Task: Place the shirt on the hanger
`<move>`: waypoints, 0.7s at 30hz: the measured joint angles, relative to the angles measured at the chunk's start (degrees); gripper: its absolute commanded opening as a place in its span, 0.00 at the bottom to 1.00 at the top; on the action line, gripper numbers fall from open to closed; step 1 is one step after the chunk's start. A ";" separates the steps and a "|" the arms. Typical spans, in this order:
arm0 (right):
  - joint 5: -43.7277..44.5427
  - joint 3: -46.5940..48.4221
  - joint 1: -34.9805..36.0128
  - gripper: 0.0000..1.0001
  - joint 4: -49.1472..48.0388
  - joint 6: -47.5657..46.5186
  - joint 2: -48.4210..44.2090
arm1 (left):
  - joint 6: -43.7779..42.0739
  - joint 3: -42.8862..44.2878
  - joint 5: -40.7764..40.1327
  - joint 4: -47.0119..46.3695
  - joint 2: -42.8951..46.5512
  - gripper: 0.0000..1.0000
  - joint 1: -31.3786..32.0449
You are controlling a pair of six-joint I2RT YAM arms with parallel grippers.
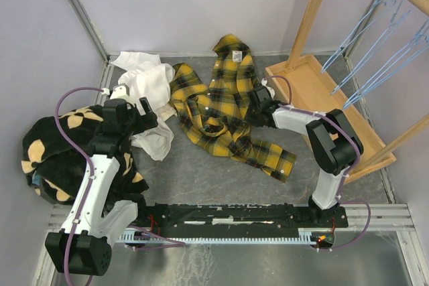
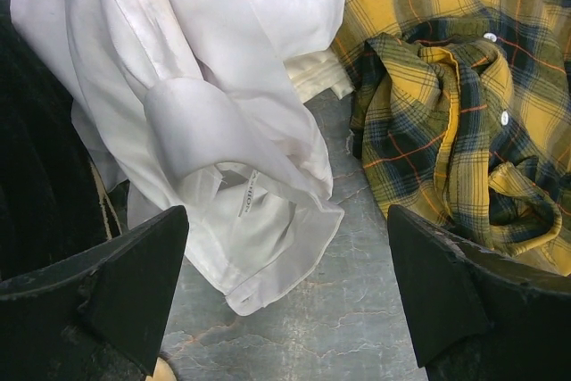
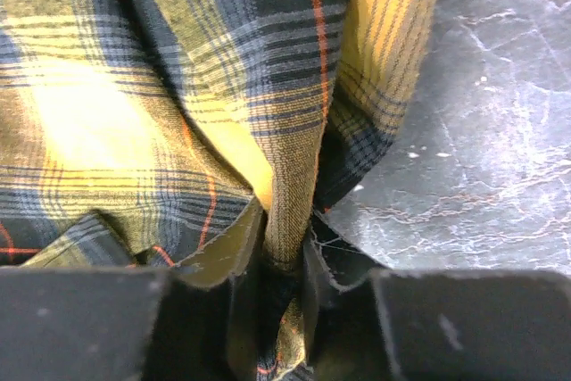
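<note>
The yellow and black plaid shirt (image 1: pixel 221 108) lies crumpled on the grey table, hem toward the back wall. At the shirt's right edge, my right gripper (image 1: pixel 259 102) is shut on a raised fold of it. The right wrist view shows the plaid shirt (image 3: pixel 178 86) pinched between the right gripper (image 3: pixel 284 238) jaws. My left gripper (image 1: pixel 151 112) hangs open over the table, left of the shirt (image 2: pixel 446 104). In its wrist view the left gripper (image 2: pixel 287 220) holds nothing, with a white cuff between the fingers. Several light-blue wire hangers (image 1: pixel 375 38) hang from the wooden rail at the back right.
A plain white garment (image 1: pixel 144 82) (image 2: pixel 223 86) lies bunched left of the shirt. A black fleece with tan patches (image 1: pixel 53 152) (image 2: pixel 36 176) sits at the far left. The wooden rack's base (image 1: pixel 322 85) stands on the right, close to my right arm.
</note>
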State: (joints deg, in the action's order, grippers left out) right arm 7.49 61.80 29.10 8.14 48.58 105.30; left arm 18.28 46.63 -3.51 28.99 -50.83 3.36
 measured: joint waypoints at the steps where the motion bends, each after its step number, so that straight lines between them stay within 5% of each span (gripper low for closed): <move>1: -0.44 0.11 -0.02 0.06 -0.15 -0.76 0.02 | 0.00 0.00 -0.02 0.00 0.00 0.98 0.00; 3: -1.27 0.92 -0.02 0.00 -0.13 -3.08 0.00 | 0.00 0.00 -0.07 0.00 0.00 0.98 0.00; 21: -2.78 17.29 1.75 0.00 11.13 -22.73 -18.91 | 0.15 -0.46 10.08 -2.73 1.73 1.00 0.02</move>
State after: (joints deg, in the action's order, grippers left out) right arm 4.71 79.09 30.85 19.27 25.85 86.39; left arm 18.44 46.17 6.57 26.26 -49.10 3.38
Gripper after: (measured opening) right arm 0.015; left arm 0.993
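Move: The fold along the plaid shirt's right edge is already between the right hand's half-closed fingers, at the fingertips just off the table. The shirt's middle lies about 8 cm to this hand's left and 4 cm farther out; the white cloth is some 31 cm left and 8 cm farther out, and the rack's tray is centred about 23 cm to the right, level with the hand. From the left hand the fold is roughly 32 cm right, 9 cm ahead and 17 cm down. The plaid shirt's folded edge is pinched as the right fingers finish closing, then carried almost straight up off the table, about 23 cm and fast, while that wrist tips its fingers up some 25 degrees and turns counter-clockwise. The left hand, wide open and empty, drifts about 3 cm right towards the shirt, rising slightly and swinging a little clockwise. ##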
